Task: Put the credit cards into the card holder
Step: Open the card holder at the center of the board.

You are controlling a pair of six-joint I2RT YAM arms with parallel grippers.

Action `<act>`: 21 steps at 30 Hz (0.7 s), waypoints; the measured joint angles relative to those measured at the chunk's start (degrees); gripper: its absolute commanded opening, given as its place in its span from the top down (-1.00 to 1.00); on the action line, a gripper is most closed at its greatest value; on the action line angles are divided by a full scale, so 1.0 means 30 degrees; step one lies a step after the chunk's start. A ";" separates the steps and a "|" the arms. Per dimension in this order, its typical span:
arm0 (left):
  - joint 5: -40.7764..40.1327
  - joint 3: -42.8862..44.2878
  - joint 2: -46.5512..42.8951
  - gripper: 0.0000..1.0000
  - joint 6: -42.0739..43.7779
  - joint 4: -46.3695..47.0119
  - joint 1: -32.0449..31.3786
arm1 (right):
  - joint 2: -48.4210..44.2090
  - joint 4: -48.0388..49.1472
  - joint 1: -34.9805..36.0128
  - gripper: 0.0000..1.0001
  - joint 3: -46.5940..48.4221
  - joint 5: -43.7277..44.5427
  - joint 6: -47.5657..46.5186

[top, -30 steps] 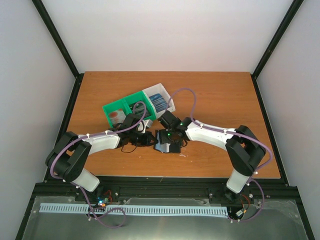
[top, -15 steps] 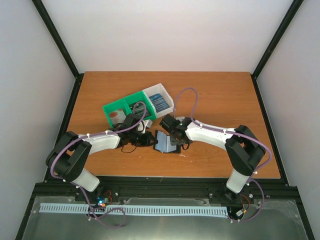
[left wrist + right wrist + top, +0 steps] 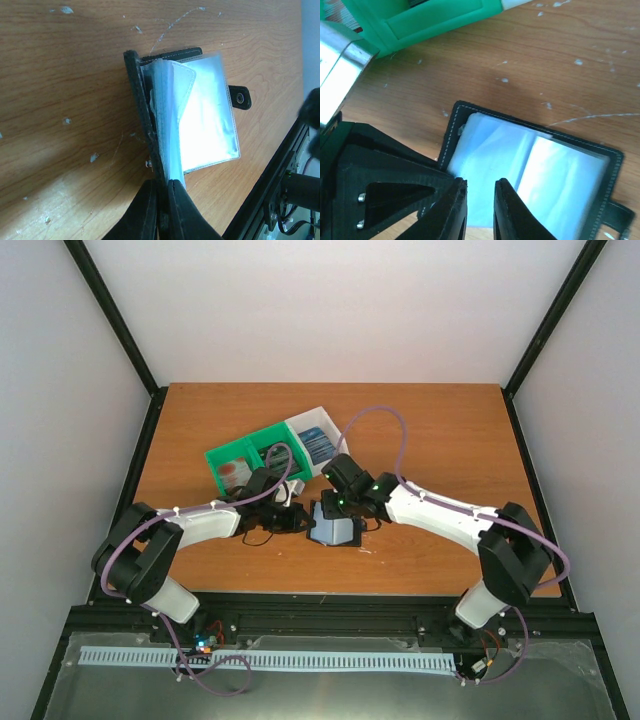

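Observation:
The black card holder lies open on the table, its clear grey-blue sleeves fanned upward. My left gripper is shut on the holder's left edge, pinching cover and sleeves together. My right gripper hovers just above the sleeves, its jaws a narrow gap apart with nothing between them. Blue credit cards stand in the bin's white end. A reddish card lies in a green compartment.
The green and white bin sits just behind both grippers, and its green wall fills the top of the right wrist view. The holder's snap tab sticks out to the right.
My right gripper's jaws have narrowed from wide open, and it has shifted slightly back over the holder. The right elbow has swung outward. The left gripper has stayed put.

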 measured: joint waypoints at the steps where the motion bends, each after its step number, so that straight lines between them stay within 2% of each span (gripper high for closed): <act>1: 0.0000 0.0000 0.0000 0.89 0.0000 0.0000 0.0000 | 0.0109 0.0182 0.0000 0.63 -0.0036 -0.0240 -0.0015; 4: -0.0058 0.0000 0.0000 0.84 0.0000 -0.0015 0.0000 | 0.0685 0.0729 0.0000 0.53 -0.0182 -0.0976 0.0000; 10: -0.0838 0.0000 0.0000 0.41 -0.0066 -0.0627 0.0000 | 0.2025 0.0998 0.0000 0.36 -0.0554 -0.1297 0.0117; 13: -0.1435 0.0000 0.0015 0.29 -0.0022 -0.1107 0.0000 | 0.2572 0.0838 0.0000 0.30 -0.0590 -0.1042 0.0240; 18: -0.2331 0.0022 0.0015 0.25 0.0044 -0.1865 0.0000 | 0.3330 0.0321 0.0000 -0.03 -0.0590 -0.0364 0.0517; 21: -0.2790 0.0095 0.0015 0.24 0.0058 -0.2106 0.0000 | 0.3417 0.0029 0.0000 -0.12 -0.0583 -0.0131 0.0459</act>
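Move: The left fingers still pinch the raised left cover of the open card holder, whose middle lies about 6 cm to their right, level with them, and 4 cm below. The right hand hangs free, with the holder about 9 cm below, 2 cm back and 2 cm to its right. From the right hand, the white tray stands some 18 cm ahead and 2 cm left; the green tray 12 cm ahead and 15 cm left, both about 8 cm below. Left fingers release the cover, easing left and down; the right, opening, sinks some 8 cm towards the holder. ##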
